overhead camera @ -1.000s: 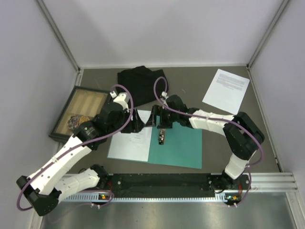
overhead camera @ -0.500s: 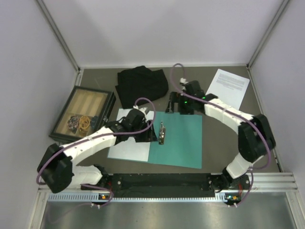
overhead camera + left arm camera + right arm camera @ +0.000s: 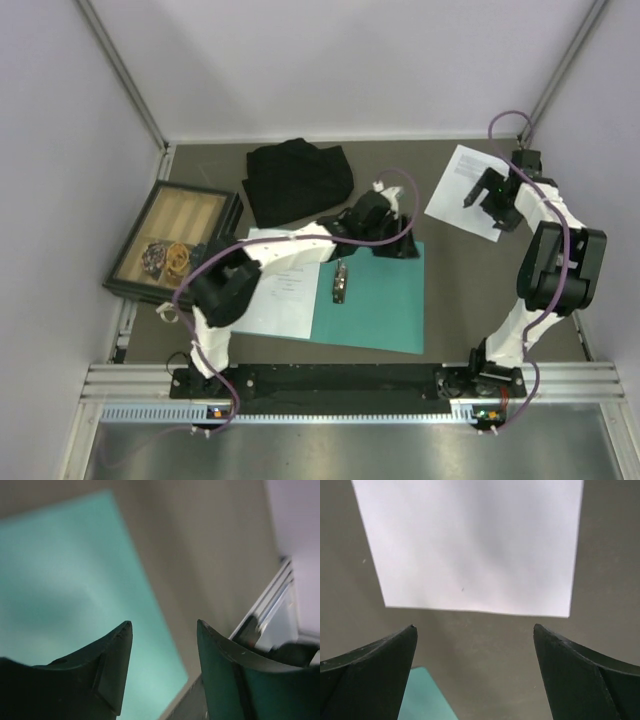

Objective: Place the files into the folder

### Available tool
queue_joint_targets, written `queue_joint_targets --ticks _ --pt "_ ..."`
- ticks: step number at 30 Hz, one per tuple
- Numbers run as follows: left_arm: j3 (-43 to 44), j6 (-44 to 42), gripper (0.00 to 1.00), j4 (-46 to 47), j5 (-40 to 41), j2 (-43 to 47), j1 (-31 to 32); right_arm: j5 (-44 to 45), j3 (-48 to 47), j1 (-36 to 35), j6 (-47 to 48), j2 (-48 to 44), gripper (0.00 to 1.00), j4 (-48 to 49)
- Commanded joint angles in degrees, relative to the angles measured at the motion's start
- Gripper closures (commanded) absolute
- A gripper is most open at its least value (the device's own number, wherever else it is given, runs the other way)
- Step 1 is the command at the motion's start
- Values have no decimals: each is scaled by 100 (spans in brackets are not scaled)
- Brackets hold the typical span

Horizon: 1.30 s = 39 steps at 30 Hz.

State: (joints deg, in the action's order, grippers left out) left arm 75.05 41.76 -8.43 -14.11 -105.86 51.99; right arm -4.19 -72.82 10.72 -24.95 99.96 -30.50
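The teal folder (image 3: 375, 300) lies open near the table's front, with a metal clip (image 3: 341, 282) at its spine. One file (image 3: 275, 295) lies flat just left of the clip. The other file (image 3: 478, 175) lies on the table at the back right. My left gripper (image 3: 400, 245) hovers over the folder's far right corner, open and empty; its wrist view shows the folder (image 3: 75, 580) under my left gripper (image 3: 165, 625). My right gripper (image 3: 472, 198) stands wide open above the near edge of that second file (image 3: 470, 545), holding nothing. A corner of the folder (image 3: 425, 700) shows below my right gripper (image 3: 475, 627).
A black cloth (image 3: 298, 178) lies at the back centre. A dark-framed wooden tray (image 3: 175, 215) with small items (image 3: 165, 257) sits at the left. Walls close in on both sides, and a metal rail (image 3: 350, 385) runs along the near edge.
Both grippers have left the clip at the spine. The left arm swung right to the folder's far corner. The right arm moved back and right to the second file and opened wider.
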Motion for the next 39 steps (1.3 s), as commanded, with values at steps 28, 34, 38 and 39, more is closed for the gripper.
queue_joint_targets --ticks 28,34,38,39 --pt "5697 1319 61 3761 1181 -5367 -22 -258 -417 958 438 454 3 370" --pt "6549 2194 67 2145 2438 -5752 -4 -109 -470 958 447 577 3 238" --pt "6951 2556 71 1617 2861 -5989 13 -82 -418 958 473 559 3 229" --pt "7049 2609 72 1555 2957 -6129 13 -109 -409 958 465 542 3 238"
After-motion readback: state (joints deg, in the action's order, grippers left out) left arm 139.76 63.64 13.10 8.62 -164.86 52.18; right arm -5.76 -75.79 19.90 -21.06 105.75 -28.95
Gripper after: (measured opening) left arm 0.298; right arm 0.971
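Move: The remaining sheet's middle lies about 29 cm ahead of the left hand, 27 cm to its right and 8 cm lower; its near-left corner is about 21 cm ahead and 14 cm right. The folder's bare teal half is centred about 10 cm back and 6 cm left of the left hand, the metal clip 6 cm back and 13 cm left. From the right hand, the sheet's middle is 13 cm ahead, 3 cm right and 5 cm lower; the teal half is 24 cm back and 30 cm left. The sheet's near-left corner is where the left hand goes: it sweeps some 25 cm forward and right off the folder, dips about 6 cm and settles by that corner, fingers narrowing by half and swinging flatter and more forward. The right hand, still wide open, slides about 7 cm right along the near edge, then sinks a little. Contact with the sheet can't be made out. ##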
